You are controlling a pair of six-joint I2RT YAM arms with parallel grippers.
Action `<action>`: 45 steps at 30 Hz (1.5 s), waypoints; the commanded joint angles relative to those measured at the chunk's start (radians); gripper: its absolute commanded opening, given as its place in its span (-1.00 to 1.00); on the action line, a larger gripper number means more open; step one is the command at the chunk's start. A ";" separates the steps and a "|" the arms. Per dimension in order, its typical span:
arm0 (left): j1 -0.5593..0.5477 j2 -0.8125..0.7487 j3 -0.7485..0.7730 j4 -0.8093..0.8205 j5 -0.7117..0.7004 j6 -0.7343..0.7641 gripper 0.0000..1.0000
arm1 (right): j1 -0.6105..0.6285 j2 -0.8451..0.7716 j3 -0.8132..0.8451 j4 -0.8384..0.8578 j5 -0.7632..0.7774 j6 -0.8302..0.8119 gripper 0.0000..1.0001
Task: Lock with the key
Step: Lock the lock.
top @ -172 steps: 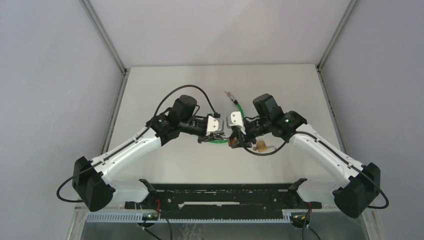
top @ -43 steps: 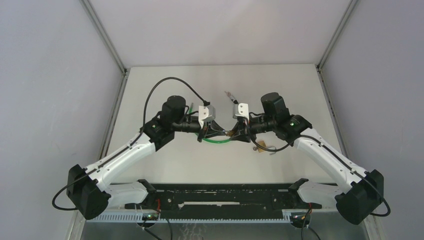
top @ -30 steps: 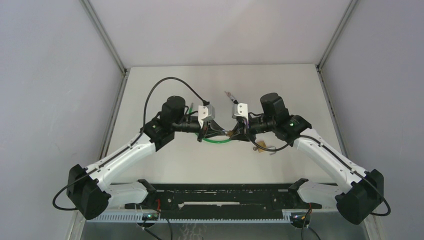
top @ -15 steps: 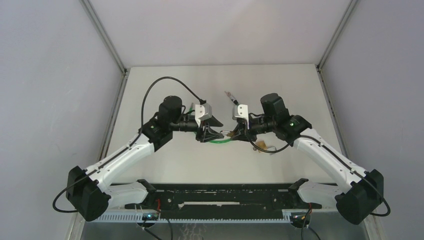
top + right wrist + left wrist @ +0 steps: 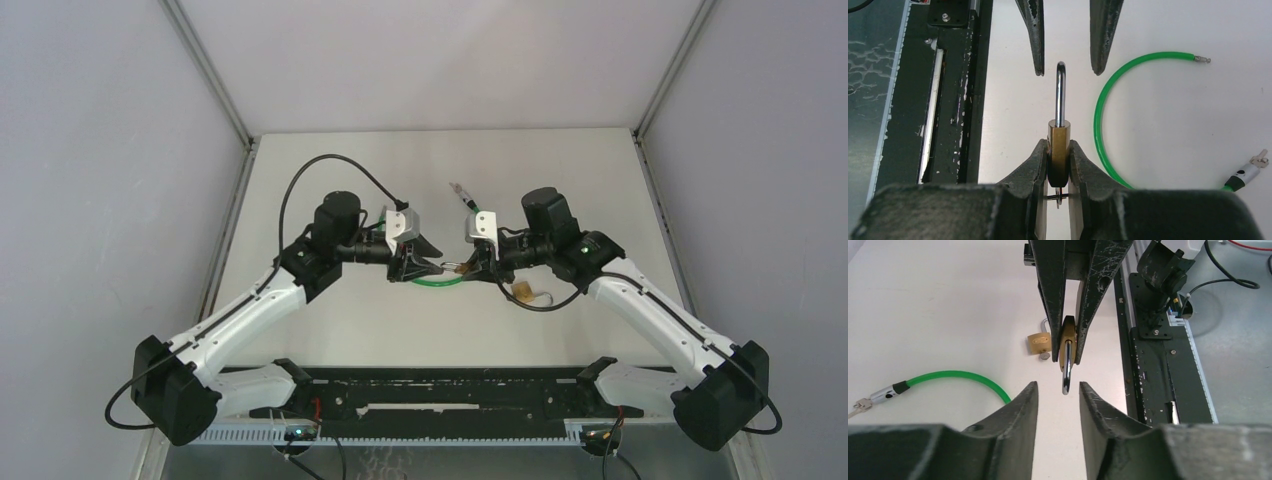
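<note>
My right gripper (image 5: 1058,146) is shut on the body of a brass padlock (image 5: 1058,150). The padlock's steel shackle (image 5: 1061,95) points at the left gripper. A thin metal piece (image 5: 1058,197), seemingly the key or its ring, shows under the lock body between the right fingers. My left gripper (image 5: 1058,387) is open, its fingertips (image 5: 1035,45) on either side of the shackle tip (image 5: 1066,382) without touching it. In the top view the padlock (image 5: 461,268) hangs above the table between the left gripper (image 5: 432,264) and the right gripper (image 5: 478,266).
A green cable (image 5: 438,283) with metal ends curves on the table under both grippers. A second brass padlock (image 5: 522,290) lies on the table below the right wrist, also seen as a small padlock (image 5: 1039,342). The black base rail (image 5: 440,392) runs along the near edge.
The left gripper, shut at the shackle a second ago, has opened and drawn back slightly to the left. The right gripper still holds the padlock in place.
</note>
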 commanded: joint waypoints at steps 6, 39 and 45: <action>0.003 0.004 -0.022 0.025 0.055 -0.010 -0.53 | 0.006 -0.029 0.005 0.019 -0.006 -0.018 -1.00; -0.042 0.075 -0.058 0.173 0.042 -0.148 -0.99 | 0.039 -0.030 0.005 0.061 0.007 0.037 -1.00; -0.058 0.096 -0.059 0.194 0.036 -0.169 -0.99 | 0.040 -0.035 0.005 0.076 0.002 0.061 -1.00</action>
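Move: The padlock's shackle points at the left gripper, its middle about 3 cm to that hand's right, nearly level in height and 1 cm nearer the base. The lock body is some 5 cm to the left hand's right, already in the right fingers. From the right hand, the shackle is about 3 cm left. The green hose passes roughly 6 cm ahead of the left hand and 18 below; the second padlock is some 18 cm to its right, 4 ahead and 17 below. Shut the left gripper from about half open at the shackle's bend, then bring its closed tips down about 2 cm and 1.5 cm to the right against the bend, towards the lock body, rolling the wrist nearly 10 degrees so its forward side dips. Keep the right fingers clamped on the body and let that hand yield about 1.5 cm down and slightly right. ##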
